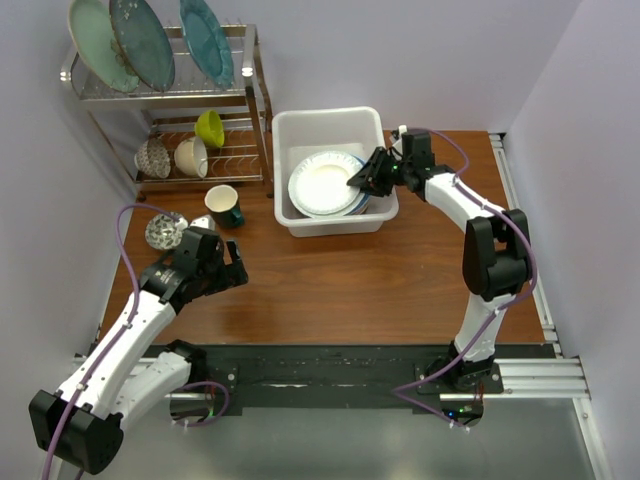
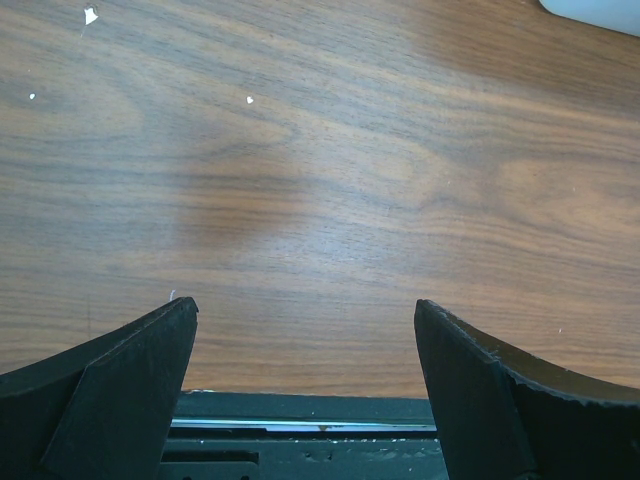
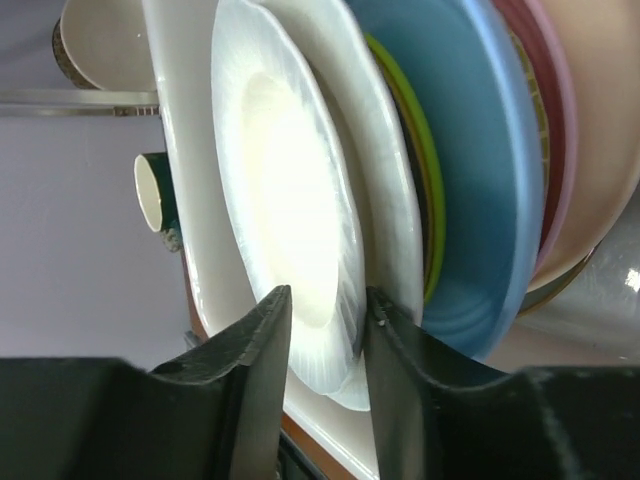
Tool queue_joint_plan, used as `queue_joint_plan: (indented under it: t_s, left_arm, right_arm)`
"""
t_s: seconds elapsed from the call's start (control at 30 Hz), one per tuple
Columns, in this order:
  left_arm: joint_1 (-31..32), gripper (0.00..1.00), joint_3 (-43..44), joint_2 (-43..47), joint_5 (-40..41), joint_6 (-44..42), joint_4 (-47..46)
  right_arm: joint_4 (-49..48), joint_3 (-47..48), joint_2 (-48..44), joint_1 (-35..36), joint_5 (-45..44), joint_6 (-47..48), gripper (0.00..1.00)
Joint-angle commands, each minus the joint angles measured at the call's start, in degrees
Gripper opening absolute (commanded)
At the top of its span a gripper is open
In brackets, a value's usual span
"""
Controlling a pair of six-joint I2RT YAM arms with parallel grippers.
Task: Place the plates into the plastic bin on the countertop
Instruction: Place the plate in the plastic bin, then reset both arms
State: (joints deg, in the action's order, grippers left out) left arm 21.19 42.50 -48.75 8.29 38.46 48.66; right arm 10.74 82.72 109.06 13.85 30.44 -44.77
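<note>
The white plastic bin stands at the back centre of the wood-grain countertop. A stack of plates lies in it, the white fluted plate on top. In the right wrist view the stack shows edge on: the white fluted plate, a cream one, lime green, blue and pink. My right gripper is at the stack's right side, its fingers opening at the fluted plate's rim. My left gripper is open and empty above bare wood at the left.
A metal wire dish rack stands at the back left with large teal plates on top and bowls below. A teal cup and a white dish with a dark pattern sit on the wood near the left arm.
</note>
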Motion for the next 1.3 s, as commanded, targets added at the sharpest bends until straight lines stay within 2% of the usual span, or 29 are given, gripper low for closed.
queue_joint_plan:
  t_s: [0.0,0.17,0.3,0.5,0.67,0.73,0.97,1.27]
  left_arm:
    - [0.3,0.95,0.2,0.7,0.0,-0.2,-1.6]
    - [0.3,0.95,0.2,0.7,0.0,-0.2,-1.6]
    - [0.3,0.96,0.3,0.9,0.0,-0.3,-1.5]
    - [0.3,0.97,0.4,1.7,-0.8,-1.2,-2.1]
    - [0.3,1.0,1.5,2.0,-0.6,-2.3,-1.8]
    - [0.3,1.0,2.1,1.8,-0.7,-3.4,-2.2]
    - [0.3,1.0,4.8,0.4,-1.2,-5.1,-2.5]
    - [0.3,1.0,7.2,0.8,-0.7,-5.6,-2.7]
  right_arm:
    - [1.7,1.1,-5.3,-0.3,-2.1,3.2,0.45]
    - [3.0,-0.2,-7.7,-0.6,-3.8,4.8,0.58]
    - [7.2,2.4,-9.9,-0.7,-6.2,7.1,0.7]
    - [12.7,6.1,-12.5,-0.8,-9.9,11.8,0.8]
    - [16.1,4.9,-18.4,-0.8,-14.8,15.4,0.91]
    - [17.5,3.6,-21.4,-0.8,-16.9,17.7,0.98]
    - [23.3,-0.6,-29.5,-0.8,-22.6,23.3,0.99]
    - [28.0,-13.7,-38.2,-0.8,-30.3,25.4,0.99]
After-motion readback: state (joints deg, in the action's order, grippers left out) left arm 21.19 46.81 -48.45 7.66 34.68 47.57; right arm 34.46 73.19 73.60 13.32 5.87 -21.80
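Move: The white plate already lies on the stack in the bin, its rim between the right fingers and its middle about 8 cm left of that hand, 1 cm back and 3 cm below. The bin's middle is some 6 cm left, 3 cm ahead and 6 cm below; the green mug is about 30 cm left, 5 cm back and 9 cm lower. From the left hand, the plate lies about 23 cm ahead and 20 cm right, near its height. Opening fully off the white plate's rim, the right hand rises 13 cm, withdrawing back-right; the left lifts slightly. ##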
